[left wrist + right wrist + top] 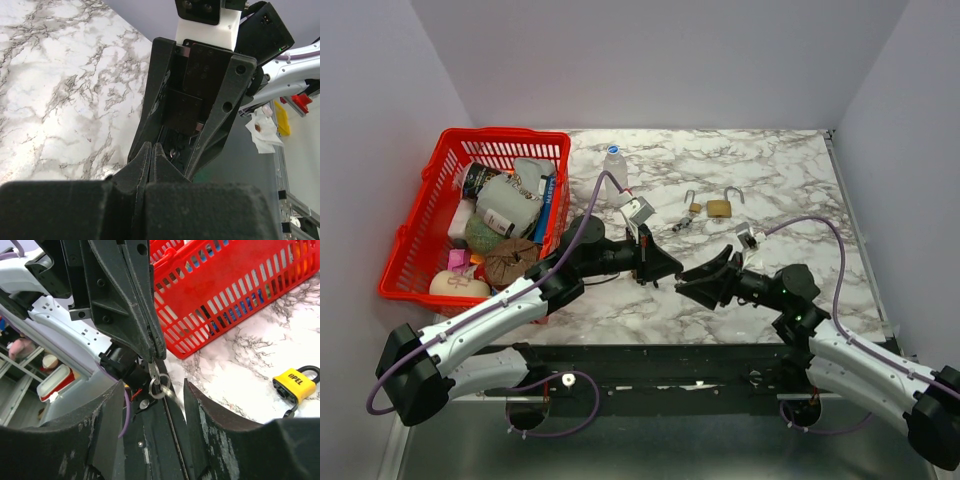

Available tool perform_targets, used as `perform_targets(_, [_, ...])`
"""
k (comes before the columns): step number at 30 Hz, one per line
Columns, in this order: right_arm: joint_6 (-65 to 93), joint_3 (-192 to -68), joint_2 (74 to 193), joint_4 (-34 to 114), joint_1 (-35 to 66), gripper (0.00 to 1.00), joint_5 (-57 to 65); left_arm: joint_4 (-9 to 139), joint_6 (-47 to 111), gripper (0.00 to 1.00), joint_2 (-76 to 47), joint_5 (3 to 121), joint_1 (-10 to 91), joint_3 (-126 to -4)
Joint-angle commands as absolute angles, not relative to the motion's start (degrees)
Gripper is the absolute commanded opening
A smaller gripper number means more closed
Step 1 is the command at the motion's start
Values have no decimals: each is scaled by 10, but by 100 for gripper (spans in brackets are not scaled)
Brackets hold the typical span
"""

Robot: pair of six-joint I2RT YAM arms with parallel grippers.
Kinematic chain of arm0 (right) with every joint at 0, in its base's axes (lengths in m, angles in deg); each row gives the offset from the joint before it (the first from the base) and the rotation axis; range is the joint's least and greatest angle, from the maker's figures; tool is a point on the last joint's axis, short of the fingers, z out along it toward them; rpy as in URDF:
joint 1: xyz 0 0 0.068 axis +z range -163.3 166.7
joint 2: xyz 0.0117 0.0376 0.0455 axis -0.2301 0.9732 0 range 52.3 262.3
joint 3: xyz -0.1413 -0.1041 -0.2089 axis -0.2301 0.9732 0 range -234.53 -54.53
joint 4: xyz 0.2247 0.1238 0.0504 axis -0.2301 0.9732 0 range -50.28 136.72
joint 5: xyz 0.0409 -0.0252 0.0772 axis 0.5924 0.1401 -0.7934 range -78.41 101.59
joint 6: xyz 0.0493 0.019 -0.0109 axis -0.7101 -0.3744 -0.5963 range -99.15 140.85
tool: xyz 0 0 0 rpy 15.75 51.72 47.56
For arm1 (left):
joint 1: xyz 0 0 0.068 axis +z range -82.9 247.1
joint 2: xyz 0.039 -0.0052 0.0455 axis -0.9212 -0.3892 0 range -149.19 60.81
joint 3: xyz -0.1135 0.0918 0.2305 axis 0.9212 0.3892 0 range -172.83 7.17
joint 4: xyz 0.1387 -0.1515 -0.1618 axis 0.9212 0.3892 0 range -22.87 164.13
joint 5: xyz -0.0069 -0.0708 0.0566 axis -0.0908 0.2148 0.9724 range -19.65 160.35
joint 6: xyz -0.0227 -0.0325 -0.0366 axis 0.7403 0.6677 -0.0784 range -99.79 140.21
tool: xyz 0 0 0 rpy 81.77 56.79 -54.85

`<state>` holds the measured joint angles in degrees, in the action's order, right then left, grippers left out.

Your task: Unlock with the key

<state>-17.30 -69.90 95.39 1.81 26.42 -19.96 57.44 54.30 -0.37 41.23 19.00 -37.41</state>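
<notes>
My left gripper (pixel 665 270) is shut on a small silver key (pixel 154 371), whose ring (pixel 160 388) hangs below the pinched tips. Seen from the left wrist, its jaws (pixel 151 146) are pressed together. My right gripper (pixel 688 283) faces it tip to tip above the table's near edge. It stands open (pixel 153 385), one finger on each side of the ring, touching neither. A brass-yellow padlock (pixel 719 208) (pixel 295 385) lies farther back on the marble table, shackle raised.
A smaller padlock (pixel 693 206) and a loose bunch of keys (pixel 681 225) lie beside the brass one. A red basket (pixel 420 240) full of items stands at the left. A clear bottle (pixel 616 170) stands behind the left arm.
</notes>
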Motion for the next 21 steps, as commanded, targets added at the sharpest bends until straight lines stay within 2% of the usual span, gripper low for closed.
perform_targets(1, [-188, -708, 971, -48, 264, 55, -217, 563, 544, 0, -4, 398, 191, -383])
perform_targets(8, [-194, -707, 978, -59, 263, 43, -214, 562, 544, 0, -4, 396, 191, -381])
perform_targets(13, [-195, -709, 984, -49, 264, 27, -209, 561, 544, 0, -5, 396, 191, -383])
perform_targets(17, [-196, -713, 995, -44, 264, 25, -214, 560, 546, 0, -7, 395, 191, -384])
perform_targets(21, [-201, -711, 998, -54, 264, 19, -206, 556, 545, 0, -11, 385, 191, -383])
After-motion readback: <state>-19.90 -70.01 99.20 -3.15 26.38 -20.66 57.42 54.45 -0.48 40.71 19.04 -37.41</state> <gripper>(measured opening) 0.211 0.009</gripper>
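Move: Just off the right hand's open fingertips hang the key and its ring, about 2 cm to the left and 1 cm ahead of that hand, roughly level. From the left hand, whose shut tips still pinch the key, the ring is some 3 cm to the right, 1 cm ahead and 1 cm lower. The yellow padlock lies about 9 cm ahead of the right hand and 8 cm left; the large brass padlock about 24 cm ahead and 11 cm right; both roughly 14 cm below. Closing the right fingers from a bit over half open to about a fifth, one on either side of the dangling key ring, while that hand eases only about half a centimetre left towards the left fingertips, after a slight rise and dip. The left hand stays put and keeps its pinch on the key. Whether the right pads already touch the ring can't be made out. ##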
